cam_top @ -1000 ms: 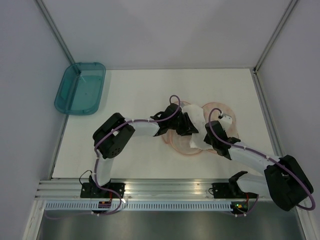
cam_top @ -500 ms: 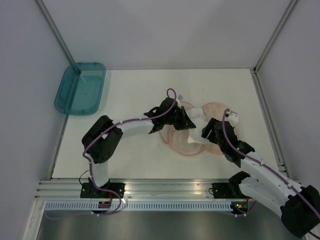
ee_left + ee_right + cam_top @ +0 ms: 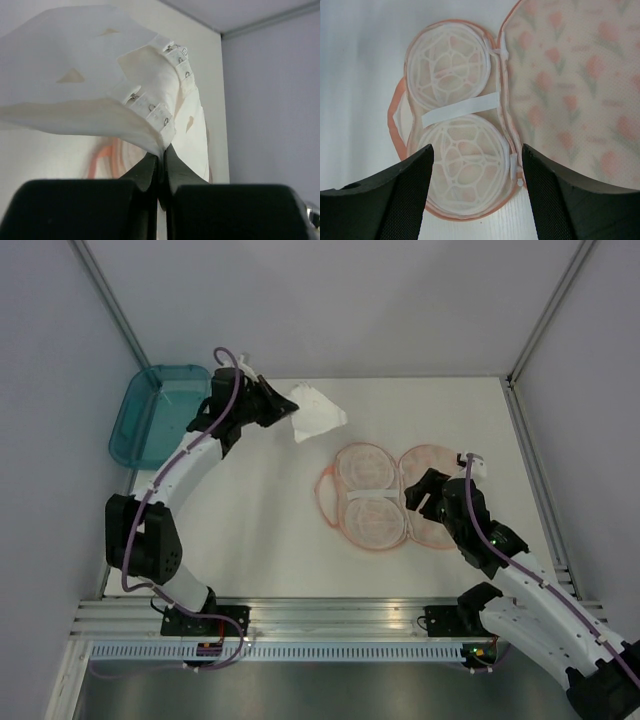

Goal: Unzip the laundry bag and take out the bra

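Note:
The laundry bag (image 3: 385, 502) lies unzipped and spread flat at mid-table, cream-peach with a pink edge. In the right wrist view its two white lattice cups (image 3: 463, 165) lie beside the tulip-print lid (image 3: 570, 85). The white bra (image 3: 316, 412) hangs in the air at the back left, clear of the bag. My left gripper (image 3: 284, 412) is shut on it; the left wrist view shows the black fingertips (image 3: 162, 156) pinching the bra (image 3: 90, 75) by its hook strip. My right gripper (image 3: 424, 497) hovers open over the bag, nothing between its fingers (image 3: 415, 170).
A teal plastic tray (image 3: 128, 425) sits at the table's back-left corner, just left of the left wrist. Grey walls close in the table on three sides. Both arm bases stand on the rail at the near edge.
The left gripper shut on the bra, lifted it out of the bag and swung it to the back left near the tray. The right gripper opened and drew back slightly.

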### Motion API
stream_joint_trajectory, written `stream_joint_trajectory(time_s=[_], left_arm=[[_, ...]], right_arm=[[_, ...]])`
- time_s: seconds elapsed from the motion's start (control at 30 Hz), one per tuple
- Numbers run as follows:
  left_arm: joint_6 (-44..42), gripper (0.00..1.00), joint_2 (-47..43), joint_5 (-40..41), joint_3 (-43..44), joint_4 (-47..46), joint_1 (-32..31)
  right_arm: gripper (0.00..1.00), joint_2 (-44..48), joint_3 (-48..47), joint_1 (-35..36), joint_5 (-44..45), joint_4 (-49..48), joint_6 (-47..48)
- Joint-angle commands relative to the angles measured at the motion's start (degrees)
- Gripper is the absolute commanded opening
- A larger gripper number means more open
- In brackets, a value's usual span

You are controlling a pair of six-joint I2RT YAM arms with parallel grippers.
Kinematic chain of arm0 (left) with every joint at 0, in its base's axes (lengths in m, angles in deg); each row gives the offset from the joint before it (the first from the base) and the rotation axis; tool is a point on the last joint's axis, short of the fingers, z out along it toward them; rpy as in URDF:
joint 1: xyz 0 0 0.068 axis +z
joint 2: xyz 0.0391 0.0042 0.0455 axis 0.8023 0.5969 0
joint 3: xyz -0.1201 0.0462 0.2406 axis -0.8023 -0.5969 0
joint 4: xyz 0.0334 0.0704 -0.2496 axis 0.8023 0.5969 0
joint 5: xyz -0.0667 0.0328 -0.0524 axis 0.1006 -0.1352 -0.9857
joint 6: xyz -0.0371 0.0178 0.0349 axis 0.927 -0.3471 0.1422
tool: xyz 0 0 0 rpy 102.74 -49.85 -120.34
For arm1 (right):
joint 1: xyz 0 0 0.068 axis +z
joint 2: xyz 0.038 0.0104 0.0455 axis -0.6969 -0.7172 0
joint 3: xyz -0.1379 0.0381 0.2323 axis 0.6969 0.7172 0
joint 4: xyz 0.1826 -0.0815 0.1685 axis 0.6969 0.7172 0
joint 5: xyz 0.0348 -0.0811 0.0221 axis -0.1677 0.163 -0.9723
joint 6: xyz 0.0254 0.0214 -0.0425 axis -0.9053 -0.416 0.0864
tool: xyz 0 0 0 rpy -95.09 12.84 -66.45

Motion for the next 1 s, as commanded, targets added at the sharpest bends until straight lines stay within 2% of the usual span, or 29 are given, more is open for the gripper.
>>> stream_joint_trajectory(time_s=[0.0,0.13,0.33,0.67,0.97], left_arm=[[-5.5,0.02,-2.8,2.7,7.0,3.9,6.2],[-5.4,0.02,-2.1,8.2,10.4,2.7,14.6],[-3.3,0.02,3.3,14.0,14.7,0.4,23.1],[-5.1,0.02,16.1,16.6,18.5,1.2,31.3],[-8.5,0.02,21.8,18.7,18.9,3.7,35.9]], right_arm=[[0.76,-0.3,0.3,-0.1,-2.4,0.4,1.7],[0.76,-1.2,1.2,-0.1,-3.7,-0.1,2.3],[0.76,-2.0,1.3,-0.1,-5.7,0.0,3.0],[0.76,-2.6,0.0,-0.1,-6.3,2.0,4.6],[0.75,-2.7,0.0,-0.1,-6.6,3.1,4.9]])
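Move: The left hand, already gripping the white bra, has the teal basket about 41 cm to its left, some 14 cm farther out and roughly 18 cm below. The opened laundry bag lies behind it on the table, about 9 cm back, 26 cm to the right and 23 cm down. From the empty right hand the basket is some 72 cm to the left, 31 cm ahead and 9 cm lower. Keeping its shut-fingered pinch on the bra, the left hand sweeps about 36 cm left and some 12 cm forward to over the basket, first arcing up, then sinking to end lower than it began, while turning about 50 degrees counter-clockwise. The open, empty right hand eases down a few centimetres over the laundry bag. ##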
